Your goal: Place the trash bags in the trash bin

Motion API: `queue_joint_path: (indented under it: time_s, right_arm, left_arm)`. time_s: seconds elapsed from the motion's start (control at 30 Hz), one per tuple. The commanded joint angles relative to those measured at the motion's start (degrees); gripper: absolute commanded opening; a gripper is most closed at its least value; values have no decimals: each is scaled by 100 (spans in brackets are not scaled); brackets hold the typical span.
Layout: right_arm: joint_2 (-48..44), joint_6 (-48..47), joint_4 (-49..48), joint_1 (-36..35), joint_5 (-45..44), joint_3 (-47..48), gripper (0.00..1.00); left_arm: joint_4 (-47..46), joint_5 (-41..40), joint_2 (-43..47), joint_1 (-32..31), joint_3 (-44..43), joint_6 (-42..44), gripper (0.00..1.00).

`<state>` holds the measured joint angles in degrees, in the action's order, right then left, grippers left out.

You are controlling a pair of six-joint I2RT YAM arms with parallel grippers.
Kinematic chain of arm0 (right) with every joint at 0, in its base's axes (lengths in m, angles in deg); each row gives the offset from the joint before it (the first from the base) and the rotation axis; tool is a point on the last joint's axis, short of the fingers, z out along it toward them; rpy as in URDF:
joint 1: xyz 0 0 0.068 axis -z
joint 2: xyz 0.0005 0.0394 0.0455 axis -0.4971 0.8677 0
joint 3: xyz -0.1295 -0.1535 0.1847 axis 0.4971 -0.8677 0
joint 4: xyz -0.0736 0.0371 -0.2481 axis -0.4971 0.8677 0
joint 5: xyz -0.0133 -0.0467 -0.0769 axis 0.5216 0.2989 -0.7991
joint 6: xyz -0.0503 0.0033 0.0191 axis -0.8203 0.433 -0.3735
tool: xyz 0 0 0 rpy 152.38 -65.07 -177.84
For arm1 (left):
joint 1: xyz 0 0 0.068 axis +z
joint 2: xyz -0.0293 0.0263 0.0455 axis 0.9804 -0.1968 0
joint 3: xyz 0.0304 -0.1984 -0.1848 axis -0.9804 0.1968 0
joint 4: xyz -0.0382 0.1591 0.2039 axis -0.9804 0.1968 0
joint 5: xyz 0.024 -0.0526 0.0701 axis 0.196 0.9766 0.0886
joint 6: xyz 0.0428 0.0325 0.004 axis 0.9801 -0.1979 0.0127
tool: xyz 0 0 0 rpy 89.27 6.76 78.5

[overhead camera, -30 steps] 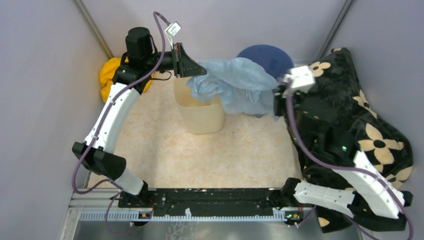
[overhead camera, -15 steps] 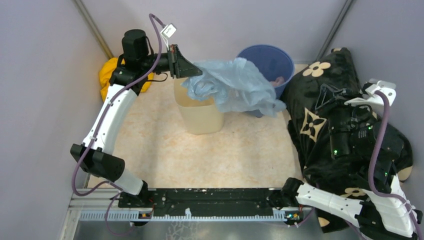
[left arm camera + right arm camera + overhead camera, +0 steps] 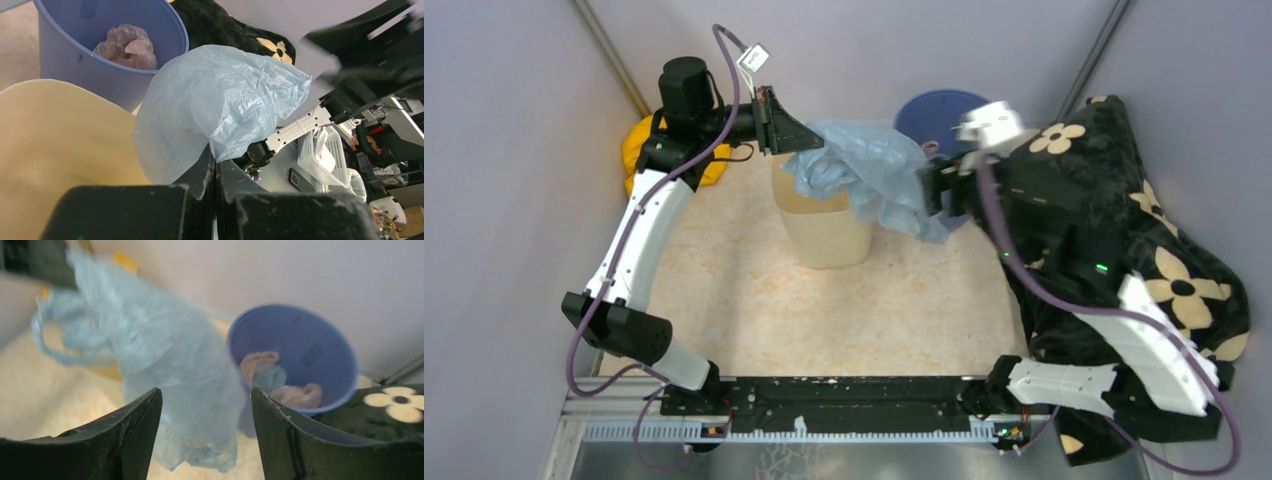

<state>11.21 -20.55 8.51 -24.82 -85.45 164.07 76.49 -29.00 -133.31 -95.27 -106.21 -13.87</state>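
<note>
A pale-blue trash bag (image 3: 869, 170) hangs crumpled over the cream trash bin (image 3: 826, 238), draping off to the bin's right. My left gripper (image 3: 812, 140) is shut on the bag's left corner above the bin's rim. In the left wrist view its fingers (image 3: 216, 164) pinch the trash bag (image 3: 220, 105) beside the bin (image 3: 50, 150). My right gripper (image 3: 930, 192) is at the bag's lower right edge, open. In the right wrist view its jaws (image 3: 205, 395) stand wide apart, and the blurred bag (image 3: 170, 370) hangs ahead of the gap, untouched.
A round blue bucket (image 3: 944, 105) with crumpled plastic inside stands just behind the right gripper. A black flowered blanket (image 3: 1124, 200) covers the right side. A yellow cloth (image 3: 637, 150) lies in the back left corner. Grey walls close in on three sides.
The right arm swung away to the far right, then came back to the bag's lower right edge with its jaws opened wider. The left gripper drifted slightly left, still holding the bag.
</note>
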Motion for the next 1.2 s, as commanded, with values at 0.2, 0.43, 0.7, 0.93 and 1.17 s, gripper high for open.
queue_joint_path:
  time_s: [0.2, 0.43, 0.7, 0.93, 1.17]
  right_arm:
    - [995, -570, 1, -52, 1703, -12, 76]
    - [1036, -667, -448, -55, 1310, 49, 78]
    - [1557, -945, -562, -56, 1009, 483, 82]
    - [1754, -1239, -1007, -46, 677, 577, 93]
    - [1553, -1363, -1293, 130, 558, 630, 94]
  left_arm:
    - [25, 198, -68, 19, -301, 58, 0]
    - [45, 286, 12, 19, -180, 127, 0]
    - [-479, 741, 299, 19, 267, -109, 0]
    - [-1112, 1205, 737, 19, 757, -485, 0]
    - [-1470, 1439, 1125, 19, 1082, -695, 0]
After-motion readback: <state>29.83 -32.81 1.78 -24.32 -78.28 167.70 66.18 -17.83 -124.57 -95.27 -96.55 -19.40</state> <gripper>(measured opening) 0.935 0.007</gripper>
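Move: Out to the right hand's left, about 13 cm over, 5 cm ahead and 12 cm lower, is the middle of the blue trash bag. The left hand already pinches that bag, whose middle is some 7 cm to this hand's right, 5 cm back and 6 cm below; the cream bin is straight under the left hand, about 28 cm down to its middle. The blue bin stands some 16 cm ahead of the right hand, 3 cm to its right and 35 cm lower. Swinging quickly about 10 cm left towards the held bag, the right hand dips some 10 cm and rises over half of that again, then eases forward about 5 cm while its fingers spread nearly wide, their left side rolling down some 20 degrees. Late on, the left hand keeps its pinch and draws the bag back about 7 cm, turning slightly clockwise. ##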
